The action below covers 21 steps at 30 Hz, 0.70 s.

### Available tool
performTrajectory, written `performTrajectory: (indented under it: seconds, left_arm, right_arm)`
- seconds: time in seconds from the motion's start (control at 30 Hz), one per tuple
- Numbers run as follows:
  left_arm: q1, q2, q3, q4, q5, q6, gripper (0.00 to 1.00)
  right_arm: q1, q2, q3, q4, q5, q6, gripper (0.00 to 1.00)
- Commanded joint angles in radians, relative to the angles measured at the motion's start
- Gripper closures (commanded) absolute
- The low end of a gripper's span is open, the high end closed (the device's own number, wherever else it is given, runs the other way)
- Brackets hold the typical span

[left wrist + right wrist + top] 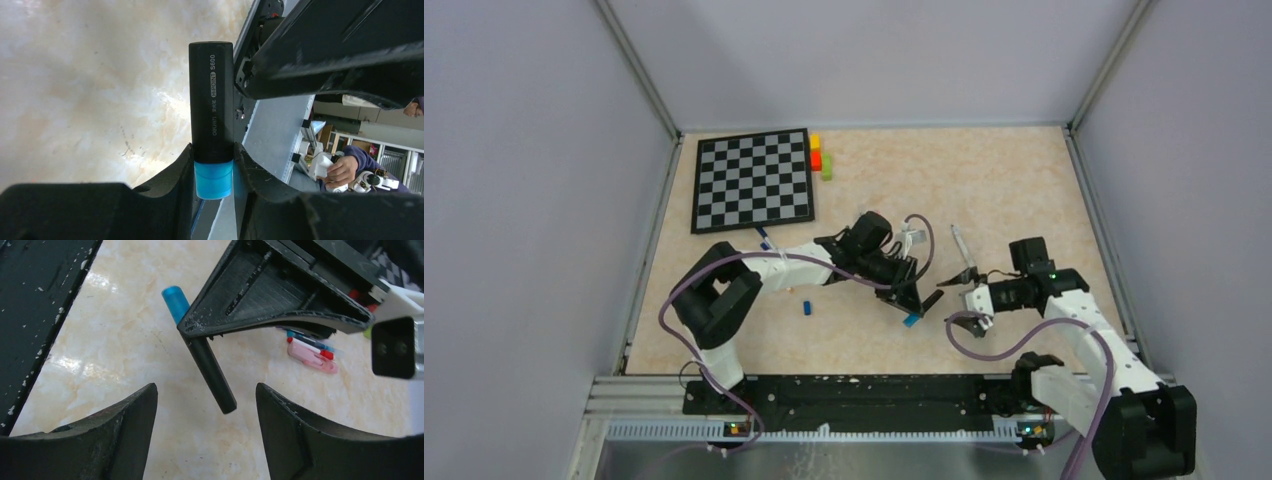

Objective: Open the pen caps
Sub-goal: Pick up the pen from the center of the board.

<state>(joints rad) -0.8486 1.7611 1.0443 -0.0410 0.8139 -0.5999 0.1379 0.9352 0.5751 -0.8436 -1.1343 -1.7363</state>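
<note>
A thick black pen [211,100] with a blue cap [213,180] is held above the table by my left gripper [213,170], which is shut on it where black meets blue. In the top view this pen [924,306] hangs between the two arms, below my left gripper [912,292]. My right gripper [205,390] is open, and the pen's black end [220,390] points into the gap between its fingers without touching them. The blue cap [175,300] sticks out beyond the left gripper's finger [270,295]. From above, my right gripper [952,300] sits just right of the pen.
A chessboard [752,180] lies at the back left with coloured blocks [819,155] beside it. A small blue cap [807,308] lies on the table. A white pen [961,245] lies behind my right gripper. A pink highlighter [312,355] and other pens [310,342] lie behind the left gripper.
</note>
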Motion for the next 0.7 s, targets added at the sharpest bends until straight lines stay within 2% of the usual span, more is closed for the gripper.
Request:
performTrajectory:
  seconds: [0.0, 0.4, 0.5, 0.57, 0.63, 0.67]
  left_arm:
    - [-0.03, 0.034, 0.077, -0.025, 0.037, 0.025, 0.94]
    - [-0.065, 0.08, 0.136, -0.065, 0.065, 0.047, 0.93]
    - [-0.065, 0.083, 0.136, -0.065, 0.068, 0.048, 0.93]
    - [-0.066, 0.08, 0.138, -0.065, 0.068, 0.048, 0.93]
    - [-0.066, 0.077, 0.138, -0.064, 0.067, 0.047, 0.92]
    - [-0.066, 0.075, 0.138, -0.063, 0.067, 0.045, 0.91]
  right_arm:
    - [0.076, 0.011, -0.019, 0.071, 0.047, -0.009, 0.31]
    - [0.224, 0.062, -0.038, 0.147, 0.199, 0.025, 0.49]
    - [0.235, 0.064, -0.039, 0.15, 0.215, 0.023, 0.58]
    - [0.235, 0.062, -0.04, 0.154, 0.222, 0.023, 0.74]
    - [0.236, 0.057, -0.043, 0.16, 0.223, 0.026, 0.99]
    - [0.235, 0.055, -0.044, 0.163, 0.221, 0.031, 1.0]
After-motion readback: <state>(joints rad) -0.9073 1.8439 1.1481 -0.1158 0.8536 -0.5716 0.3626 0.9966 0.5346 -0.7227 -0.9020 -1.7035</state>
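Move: The right gripper, open, has the black-and-blue pen about 5 cm to its left, nearly level fore-and-aft and some 4 cm lower. The left hand already grips that pen near its blue end, its middle about 2 cm ahead and 2 cm right of that hand; the right gripper waits 7 cm right, 2 ahead and 4 higher. The white marker lies 12 cm ahead and 5 right of the right hand, about 12 below. Down and a little to its left, the right hand sinks some 4 cm, its fingers tipping about 10 degrees further down and swinging slightly counter-clockwise, then shuts them late and pinches the black body towards its free end. The left hand, keeping its grip, brings the pen about 3 cm to the right and back, turning slightly clockwise. ##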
